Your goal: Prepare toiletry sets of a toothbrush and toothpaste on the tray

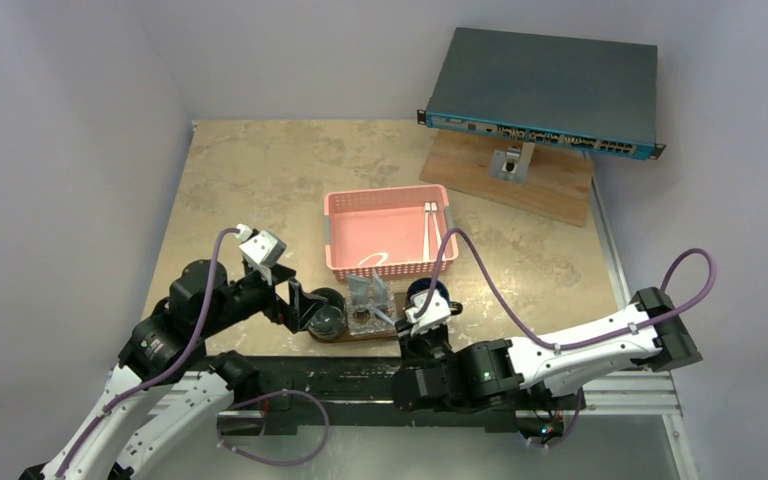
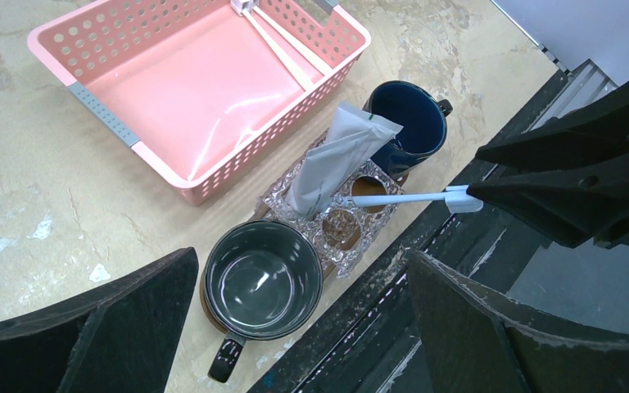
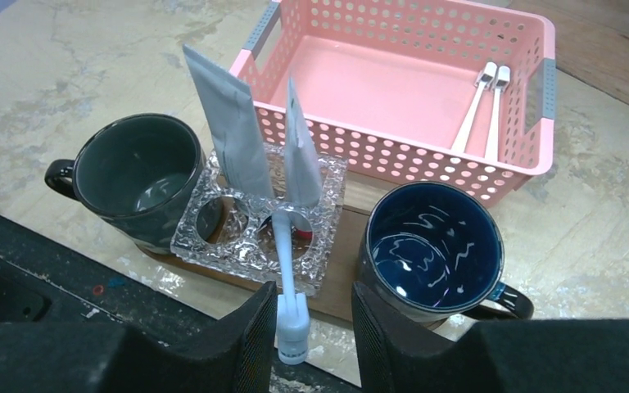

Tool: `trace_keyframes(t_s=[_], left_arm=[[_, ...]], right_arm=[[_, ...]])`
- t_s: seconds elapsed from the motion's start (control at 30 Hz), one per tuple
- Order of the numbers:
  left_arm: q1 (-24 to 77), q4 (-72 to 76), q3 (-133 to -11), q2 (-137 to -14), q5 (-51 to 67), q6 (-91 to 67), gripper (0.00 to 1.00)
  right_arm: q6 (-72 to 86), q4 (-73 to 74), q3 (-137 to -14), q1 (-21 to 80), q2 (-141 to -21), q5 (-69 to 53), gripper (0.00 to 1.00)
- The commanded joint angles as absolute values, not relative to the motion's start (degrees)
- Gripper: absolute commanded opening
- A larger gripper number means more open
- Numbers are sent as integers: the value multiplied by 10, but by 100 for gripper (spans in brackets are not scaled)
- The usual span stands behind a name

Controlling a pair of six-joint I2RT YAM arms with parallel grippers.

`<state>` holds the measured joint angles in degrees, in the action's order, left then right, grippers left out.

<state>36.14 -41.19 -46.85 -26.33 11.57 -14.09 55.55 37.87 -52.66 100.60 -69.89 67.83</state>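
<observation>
A slim pale toothbrush (image 3: 286, 258) leans out of a clear glass holder (image 3: 213, 237), bristle head toward me. My right gripper (image 3: 313, 327) is open around that head; the head rests against the left finger and a gap shows on the other side. Two grey-white toothpaste tubes (image 3: 228, 131) (image 3: 301, 155) stand upright in the same holder. The holder sits on the brown wooden tray (image 3: 352, 270) between two mugs. My left gripper (image 2: 303, 327) hovers wide open over the grey mug (image 2: 262, 278), holding nothing.
A dark blue mug (image 3: 430, 246) stands on the tray's right end. Behind it sits a pink perforated basket (image 3: 393, 155) with two more toothbrushes (image 3: 483, 106) inside. A network switch (image 1: 540, 95) on a wooden board occupies the back right.
</observation>
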Motion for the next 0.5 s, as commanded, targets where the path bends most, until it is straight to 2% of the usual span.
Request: trace_keyframes(t_s=[0.0, 0.2, 0.47], left_arm=[[363, -393, -468, -263, 119, -135, 100], [363, -393, -468, -263, 118, -134, 100], [363, -394, -468, -259, 118, -136, 100]], right_arm=[[585, 416, -559, 1008, -656, 714, 40], [542, 422, -585, 981, -632, 686, 41], [455, 360, -585, 868, -628, 606, 43]])
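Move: The blue toothbrush already stands leaning in the clear holder, its head just between my right fingertips and its middle about 3 cm ahead, 4 cm left and 5 cm below. My right hand heads for the white toothbrushes in the basket, some 22 cm ahead, 7 cm right and 12 cm down. The blue mug is about 5 cm ahead and 6 cm right, the holder 4 cm ahead and 6 cm left. From my left hand the white toothbrushes lie roughly 19 cm ahead and 25 cm right. I lift my right hand off the head of the blue toothbrush, going up about 4.5 cm first, then swing forward some 4 cm and a little right, towards the basket. My fingers stay part open and empty, and the hand turns only slightly clockwise. ##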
